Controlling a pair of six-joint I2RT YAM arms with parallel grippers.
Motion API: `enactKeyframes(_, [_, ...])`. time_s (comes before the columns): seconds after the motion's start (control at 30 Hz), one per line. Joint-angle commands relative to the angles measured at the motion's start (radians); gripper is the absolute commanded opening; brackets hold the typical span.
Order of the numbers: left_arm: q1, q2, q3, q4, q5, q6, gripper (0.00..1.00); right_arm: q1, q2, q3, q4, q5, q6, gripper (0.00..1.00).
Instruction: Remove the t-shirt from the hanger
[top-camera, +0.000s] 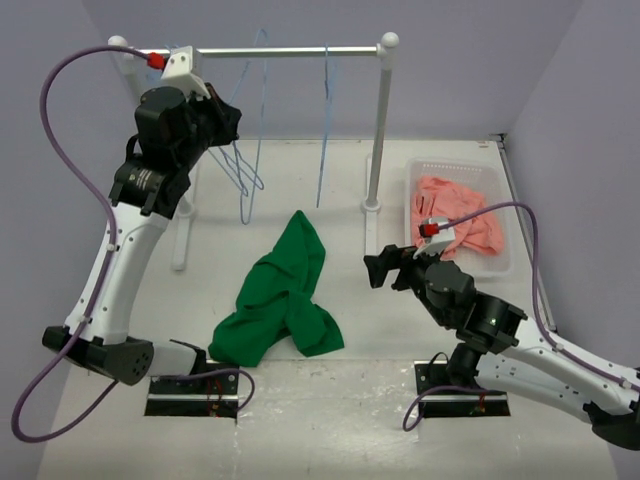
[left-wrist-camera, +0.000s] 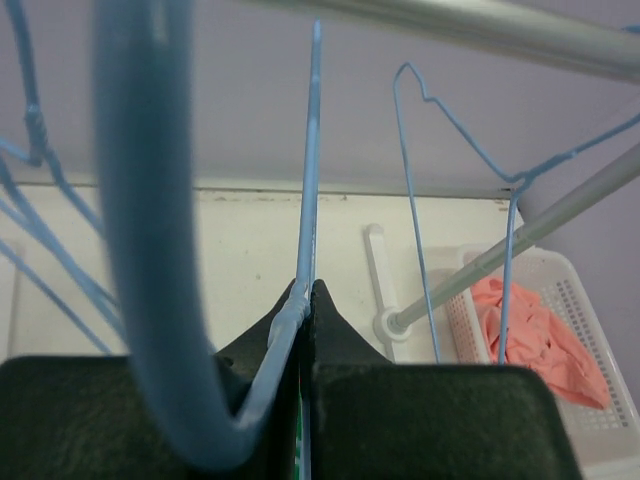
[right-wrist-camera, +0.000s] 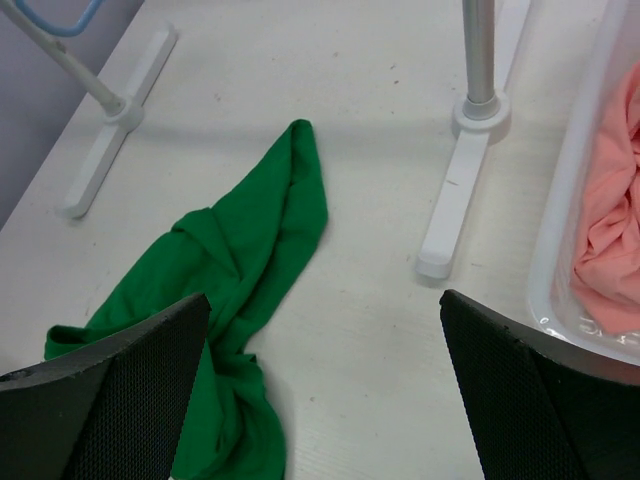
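Observation:
The dark green t-shirt lies crumpled on the table, off any hanger; it also shows in the right wrist view. My left gripper is raised near the rail and is shut on the wire of a bare blue hanger. In the left wrist view the wire runs up from between the closed gripper, and its blurred hook curves close by. My right gripper hovers to the right of the shirt, open and empty.
Other bare blue hangers hang from the rail; one shows in the left wrist view. The white rack post and foot stand nearby. A white basket at right holds a salmon-pink garment.

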Motion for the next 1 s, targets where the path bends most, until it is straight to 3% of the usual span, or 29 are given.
enactKeyframes(0.0, [0.000, 0.080, 0.128, 0.060, 0.023, 0.044, 0.00, -0.004, -0.030, -0.002, -0.019, 0.072, 0.039, 0.99])
enactKeyframes(0.43, [-0.023, 0.333, 0.389, 0.056, 0.083, 0.041, 0.00, -0.007, -0.059, -0.011, -0.034, 0.127, 0.037, 0.99])
enactKeyframes(0.7, [-0.050, 0.376, 0.386, 0.053, 0.074, 0.053, 0.00, -0.008, -0.053, -0.015, -0.032, 0.147, 0.022, 0.99])
enactKeyframes(0.97, [-0.072, 0.428, 0.372, 0.016, -0.030, 0.077, 0.00, -0.008, -0.060, -0.029, -0.032, 0.144, 0.022, 0.99])
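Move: The bare blue hanger is already in the left fingers. The spot on the rack bar it is taken to lies about 6 cm ahead of that hand, 6 cm to its right and 5 cm above. More hangers hang on the bar some 7 cm to the hand's left and 14 cm to its right, both about 6 cm ahead. From the right hand, that bar spot is roughly 23 cm ahead, 18 cm left and 25 cm higher. The emptied hanger, its neck still pinched in the shut left fingers, is carried about 9 cm forward under the rack bar, drifting some 6 cm right towards the hanger on that side. The forward push pauses while the drift goes on, then the hand eases on forward and sinks about 2 cm to bring the hook to the bar. The right hand, open and empty, shifts about 3 cm right. ##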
